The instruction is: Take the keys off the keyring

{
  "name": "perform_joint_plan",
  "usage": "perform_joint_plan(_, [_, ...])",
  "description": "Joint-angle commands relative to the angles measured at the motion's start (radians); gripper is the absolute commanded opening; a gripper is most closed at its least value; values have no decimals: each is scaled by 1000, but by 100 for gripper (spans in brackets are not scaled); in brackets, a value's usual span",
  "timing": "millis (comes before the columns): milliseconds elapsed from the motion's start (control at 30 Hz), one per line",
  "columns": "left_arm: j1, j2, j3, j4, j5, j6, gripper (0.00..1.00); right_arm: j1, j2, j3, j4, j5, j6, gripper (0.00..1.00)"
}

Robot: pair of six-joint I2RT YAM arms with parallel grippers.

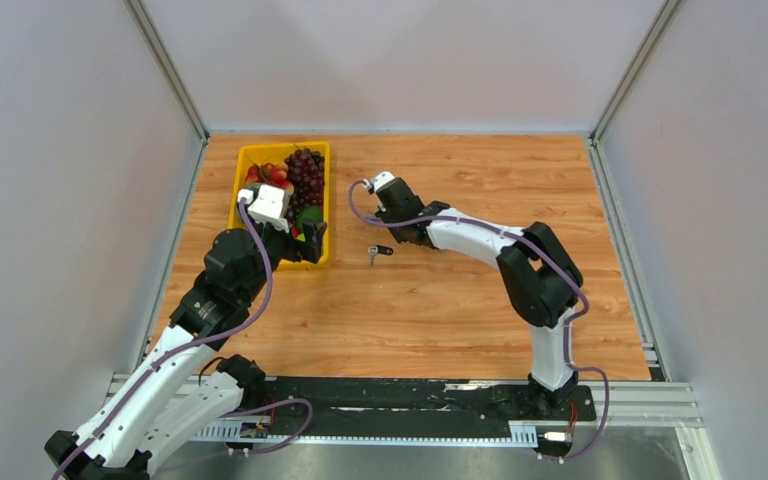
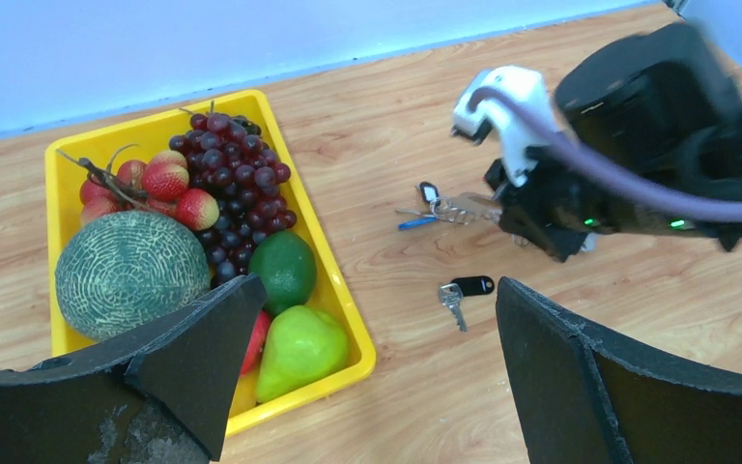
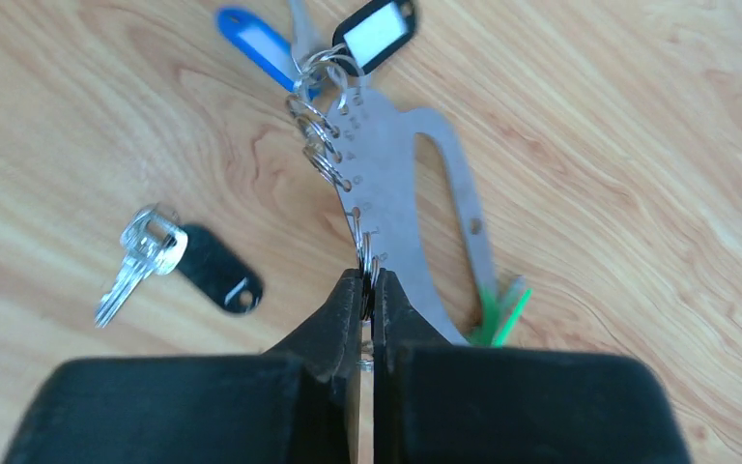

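The keyring (image 3: 396, 184) is a flat grey metal holder with a row of small rings along one edge, lying on the wooden table. A blue-tagged key (image 3: 256, 43) and a black-framed tag (image 3: 377, 29) hang at its far end. A green tag (image 3: 498, 314) shows at its near right. My right gripper (image 3: 368, 280) is shut on a small ring at the holder's near end; it also shows in the left wrist view (image 2: 496, 206). A loose key with a black tag (image 3: 145, 256) lies apart on the table (image 1: 380, 252). My left gripper (image 2: 379, 287) is open and empty, above the tray's near right corner.
A yellow tray (image 1: 243, 153) at the back left holds grapes (image 2: 237, 179), a melon (image 2: 130, 271), strawberries, a green pear (image 2: 299, 350) and other fruit. Grey walls enclose the table on three sides.
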Motion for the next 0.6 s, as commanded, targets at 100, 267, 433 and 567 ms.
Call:
perform_joint_plan(100, [2,-8,-5,34,-1,18,100,2,-343,-114,48,-96,1,0])
perform_joint_plan(267, [1,-12,-10,35,51,41,100,1,-563,-190,49,-189,-21,0])
perform_joint_plan(433, [1,-13,-37,75,115,60,100,1,-730,-204,49,-349,-14,0])
perform_joint_plan(567, [2,-23,-80,151,196,68,100,1,-821,-193,51,-490,-6,0])
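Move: The right fingers are already shut on the keyring's ring edge; the plate's middle is about 2 cm ahead of them and 1 cm left. The open left gripper, where it is headed, hovers some 18 cm left, 12 cm back and 23 cm above this hand. The loose key with the black tag lies about 7 cm left, 3 cm back and 3 cm below. From the left hand, the keyring is roughly 14 cm ahead, 17 cm right and 24 cm below. Keep the right gripper shut on the keyring and swing it up off the table, about 24 cm, drawing back some 9 cm as it rises, towards the left gripper's height. Tilt the wrist some 35 degrees on the way so the fingers come up and swing round to the left. Late on, ease the open left gripper slightly right and down. ##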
